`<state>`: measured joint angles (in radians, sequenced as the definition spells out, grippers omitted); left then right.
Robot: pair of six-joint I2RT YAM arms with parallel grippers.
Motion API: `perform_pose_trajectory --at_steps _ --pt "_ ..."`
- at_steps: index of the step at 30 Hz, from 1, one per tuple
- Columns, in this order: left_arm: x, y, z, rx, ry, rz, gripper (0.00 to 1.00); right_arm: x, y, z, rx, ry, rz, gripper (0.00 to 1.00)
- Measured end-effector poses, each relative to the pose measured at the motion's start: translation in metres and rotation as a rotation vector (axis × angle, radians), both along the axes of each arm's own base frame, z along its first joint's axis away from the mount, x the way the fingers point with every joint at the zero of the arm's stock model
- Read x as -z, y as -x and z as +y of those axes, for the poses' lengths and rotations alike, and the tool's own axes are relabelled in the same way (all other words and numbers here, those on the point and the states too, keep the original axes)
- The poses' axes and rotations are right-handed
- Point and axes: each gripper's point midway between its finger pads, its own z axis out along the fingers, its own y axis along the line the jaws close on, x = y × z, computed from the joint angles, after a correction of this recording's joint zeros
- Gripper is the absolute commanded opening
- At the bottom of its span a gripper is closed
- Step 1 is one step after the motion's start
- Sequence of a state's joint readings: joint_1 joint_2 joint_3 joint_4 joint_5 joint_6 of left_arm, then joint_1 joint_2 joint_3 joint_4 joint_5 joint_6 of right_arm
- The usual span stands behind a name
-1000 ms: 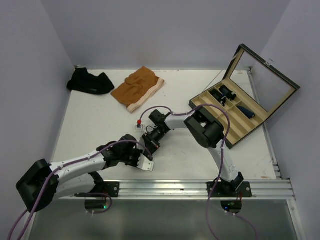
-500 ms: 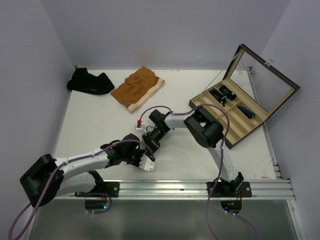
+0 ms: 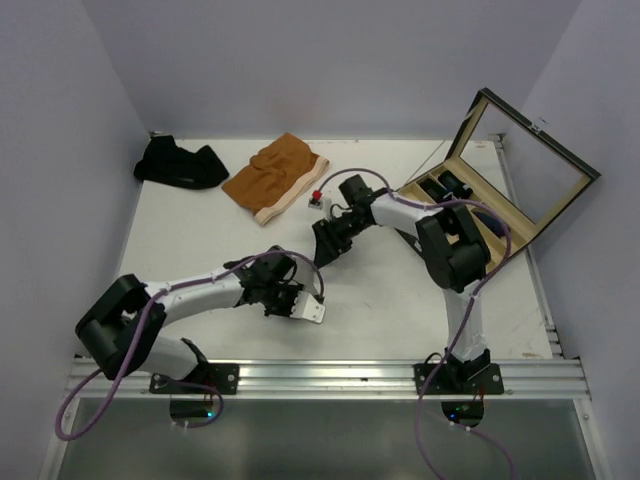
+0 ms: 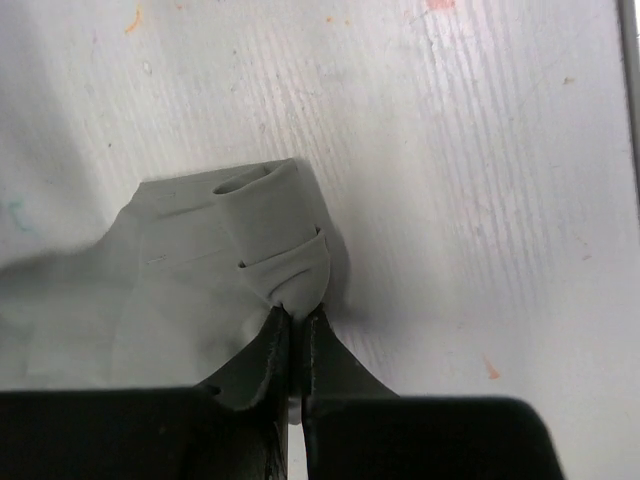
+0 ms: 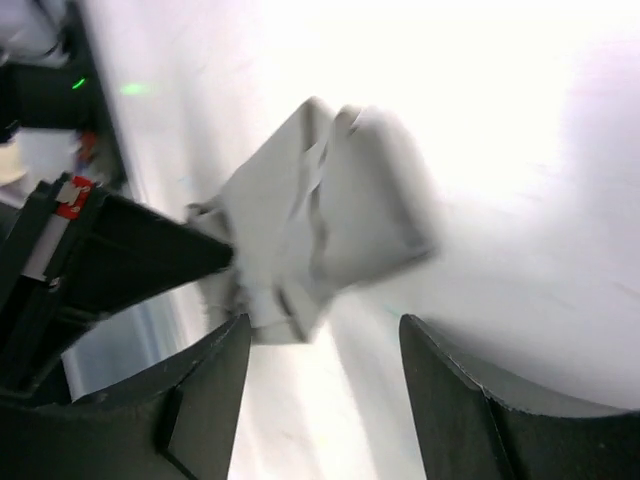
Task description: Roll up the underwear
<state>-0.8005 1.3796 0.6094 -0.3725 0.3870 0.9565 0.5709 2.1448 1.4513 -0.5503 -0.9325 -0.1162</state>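
Observation:
A light grey underwear (image 4: 250, 255), partly rolled, lies on the white table near the front. My left gripper (image 4: 297, 314) is shut on the roll's near edge. From above, the same grey underwear (image 3: 313, 311) is a small pale bundle at the tip of the left gripper (image 3: 298, 302). My right gripper (image 3: 322, 256) hangs open a little behind it and holds nothing. In the right wrist view the grey underwear (image 5: 330, 215) is blurred and lies beyond the open right gripper (image 5: 322, 335). A rust-orange underwear (image 3: 275, 178) and a black underwear (image 3: 180, 165) lie at the back.
A wooden compartment box (image 3: 470, 262) with its glass lid (image 3: 530, 165) raised stands at the right and holds dark items. Walls close in the table (image 3: 190, 240) on the left, back and right. A metal rail (image 3: 350, 375) runs along the front edge.
My right gripper opened, let go of the grey underwear and drew back up and to the right. My left gripper closed on the grey underwear and shifted right with it.

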Motion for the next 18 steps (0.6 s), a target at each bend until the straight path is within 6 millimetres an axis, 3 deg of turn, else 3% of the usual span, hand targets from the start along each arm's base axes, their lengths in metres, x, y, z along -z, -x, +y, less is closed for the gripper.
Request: perform_pose_trajectory --at_steps 3,8,13,18 --pt "0.000 -0.004 -0.005 -0.010 0.006 0.109 0.00 -0.019 -0.040 -0.028 0.110 0.042 -0.144 0.57" --pt "-0.001 -0.011 -0.006 -0.074 0.050 0.379 0.00 -0.074 -0.067 -0.047 0.187 0.040 -0.353 0.48" --pt "-0.003 -0.014 -0.007 -0.170 0.084 0.686 0.00 -0.117 -0.057 -0.051 0.158 -0.006 -0.494 0.37" --pt "-0.004 -0.014 -0.007 -0.273 0.066 0.925 0.00 -0.118 -0.027 -0.054 0.062 -0.012 -0.527 0.40"
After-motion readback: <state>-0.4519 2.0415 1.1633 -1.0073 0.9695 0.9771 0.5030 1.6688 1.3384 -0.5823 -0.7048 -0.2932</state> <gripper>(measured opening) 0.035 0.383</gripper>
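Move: In the left hand's closed fingers is the near-left end of the part-rolled grey underwear; its middle lies about 5 cm ahead and 4 cm to the right, at finger height. The brown cloth lies some 29 cm ahead of that hand and 2 cm left. From the open right hand the underwear is about 6 cm back, 4 cm left and 3 cm lower; the wooden box's middle is roughly 8 cm ahead and 29 cm right. Keeping its pinch on the roll's end, the left hand swings over it by about 50 degrees, from pointing down and right to pointing back, down and right, while creeping 1–2 cm forward over the underwear. Clear of the cloth already, the right hand goes forward and right, then mainly up about 12 cm, drifting back again at the end; its fingers narrow partway and its wrist tilts some 30 degrees. ##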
